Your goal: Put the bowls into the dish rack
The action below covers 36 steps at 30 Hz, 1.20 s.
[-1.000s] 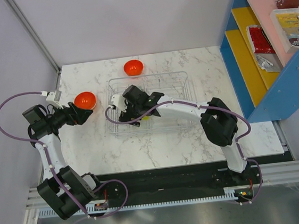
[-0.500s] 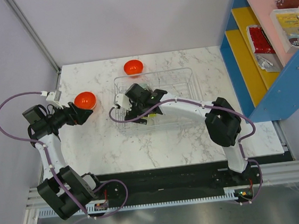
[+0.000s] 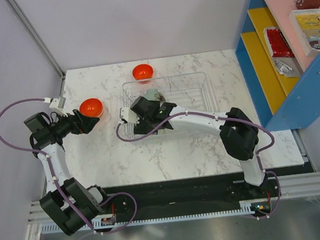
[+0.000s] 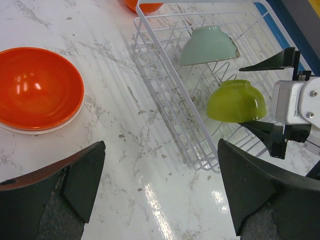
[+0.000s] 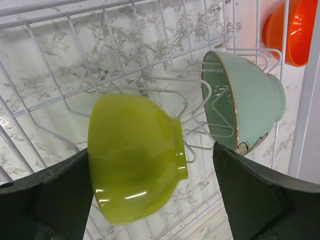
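The dish rack (image 3: pixel 195 102) is a white wire rack on the marble table, also in the left wrist view (image 4: pixel 165 105). A lime green bowl (image 5: pixel 132 155) lies on its side in it, also in the left wrist view (image 4: pixel 235 102). A pale teal bowl (image 3: pixel 153 94) stands on edge beside it. My right gripper (image 3: pixel 147 111) is open, its fingers either side of the green bowl (image 5: pixel 150 165). One orange bowl (image 3: pixel 92 107) sits left of the rack and another (image 3: pixel 142 72) behind it. My left gripper (image 4: pixel 161 150) is open and empty over bare table beside the nearer orange bowl (image 4: pixel 37 87).
A blue shelf unit (image 3: pixel 259 86) with yellow and pink shelves holding packets stands at the table's right edge. White walls close the back and left sides. The table's front edge runs just ahead of the arm bases.
The rack slid a little right and away with my right gripper. The gripper then drew back slightly, uncovering the teal bowl. The left arm has not moved.
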Each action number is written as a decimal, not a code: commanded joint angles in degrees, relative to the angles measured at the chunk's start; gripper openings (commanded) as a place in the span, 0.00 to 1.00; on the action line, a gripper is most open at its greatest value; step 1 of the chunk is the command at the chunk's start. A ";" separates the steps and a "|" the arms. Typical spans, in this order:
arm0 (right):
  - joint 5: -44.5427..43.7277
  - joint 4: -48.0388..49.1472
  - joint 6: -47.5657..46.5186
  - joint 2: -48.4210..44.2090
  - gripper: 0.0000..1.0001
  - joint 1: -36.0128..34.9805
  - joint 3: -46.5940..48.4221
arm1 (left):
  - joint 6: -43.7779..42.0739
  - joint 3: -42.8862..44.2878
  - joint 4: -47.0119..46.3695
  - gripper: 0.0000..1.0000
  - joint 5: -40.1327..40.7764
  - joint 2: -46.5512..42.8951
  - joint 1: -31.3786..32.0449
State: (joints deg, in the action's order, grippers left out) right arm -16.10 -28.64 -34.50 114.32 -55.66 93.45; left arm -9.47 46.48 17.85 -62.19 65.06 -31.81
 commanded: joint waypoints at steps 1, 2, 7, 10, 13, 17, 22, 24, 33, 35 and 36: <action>-1.84 -0.08 -3.46 -5.07 0.98 -0.15 2.34 | -1.42 -0.34 -1.32 1.00 -2.49 -1.07 -0.53; 0.34 -2.45 -3.64 -5.25 0.98 -0.15 3.13 | -1.42 -0.25 -1.32 1.00 -2.41 -1.07 -0.44; 6.33 -11.16 -5.66 -4.11 0.98 -0.15 8.49 | -1.42 -0.42 -1.41 1.00 -2.41 -1.25 -0.53; 9.50 -15.29 -6.54 -3.49 0.98 -0.15 9.55 | -1.42 -0.34 -1.32 1.00 -2.41 -1.51 -0.53; 10.21 -18.54 -7.16 -2.97 0.98 -0.06 10.52 | -1.42 -0.42 -1.41 1.00 -2.58 -1.34 -0.53; 9.68 -20.84 -7.16 -2.61 0.98 0.11 13.33 | -1.42 -0.34 -1.41 1.00 -2.23 -1.34 -0.53; 9.86 -19.96 8.02 -4.54 0.98 3.01 24.48 | -1.34 0.89 -1.76 1.00 0.66 0.15 -0.53; 10.64 -19.70 15.46 -6.73 0.98 3.01 27.73 | -0.99 2.56 -2.55 1.00 2.86 1.38 -0.53; 6.17 -12.49 32.38 -19.66 0.98 -0.68 32.05 | 2.97 11.26 -9.92 0.98 18.14 14.56 1.05; 5.73 -12.58 36.94 -19.49 0.98 -0.94 33.55 | 4.55 13.27 -11.43 0.98 22.44 18.41 1.75; 5.99 -13.27 38.53 -19.23 0.98 -1.03 35.21 | 4.73 13.98 -11.52 0.98 23.34 19.83 2.02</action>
State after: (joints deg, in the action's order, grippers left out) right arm -7.51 -43.29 -6.50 94.80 -56.14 124.68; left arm -8.01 55.79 11.75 -48.10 80.12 -30.94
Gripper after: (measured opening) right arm 0.982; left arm 0.987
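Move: The lime bowl sits in the dish rack some 4 cm below the right hand, almost directly under it and roughly 1 cm to its left; the pale green bowl is about 10 cm ahead of that hand and 2 cm to its right. The near red bowl lies about 13 cm ahead of the left hand, 5 cm to its left and 14 cm down. The far red bowl is some 13 cm beyond that one and 22 cm to its right. The lime bowl is left behind in the rack: the right hand, fingers already wide open, eases about 3 cm back, then rises fast some 30 cm off it while the wrist rolls its left side up about 50 degrees, drifting back again near the end. Late on, the open left hand sets off towards the near red bowl, about 6 cm forward and as much left, sinking a little. ##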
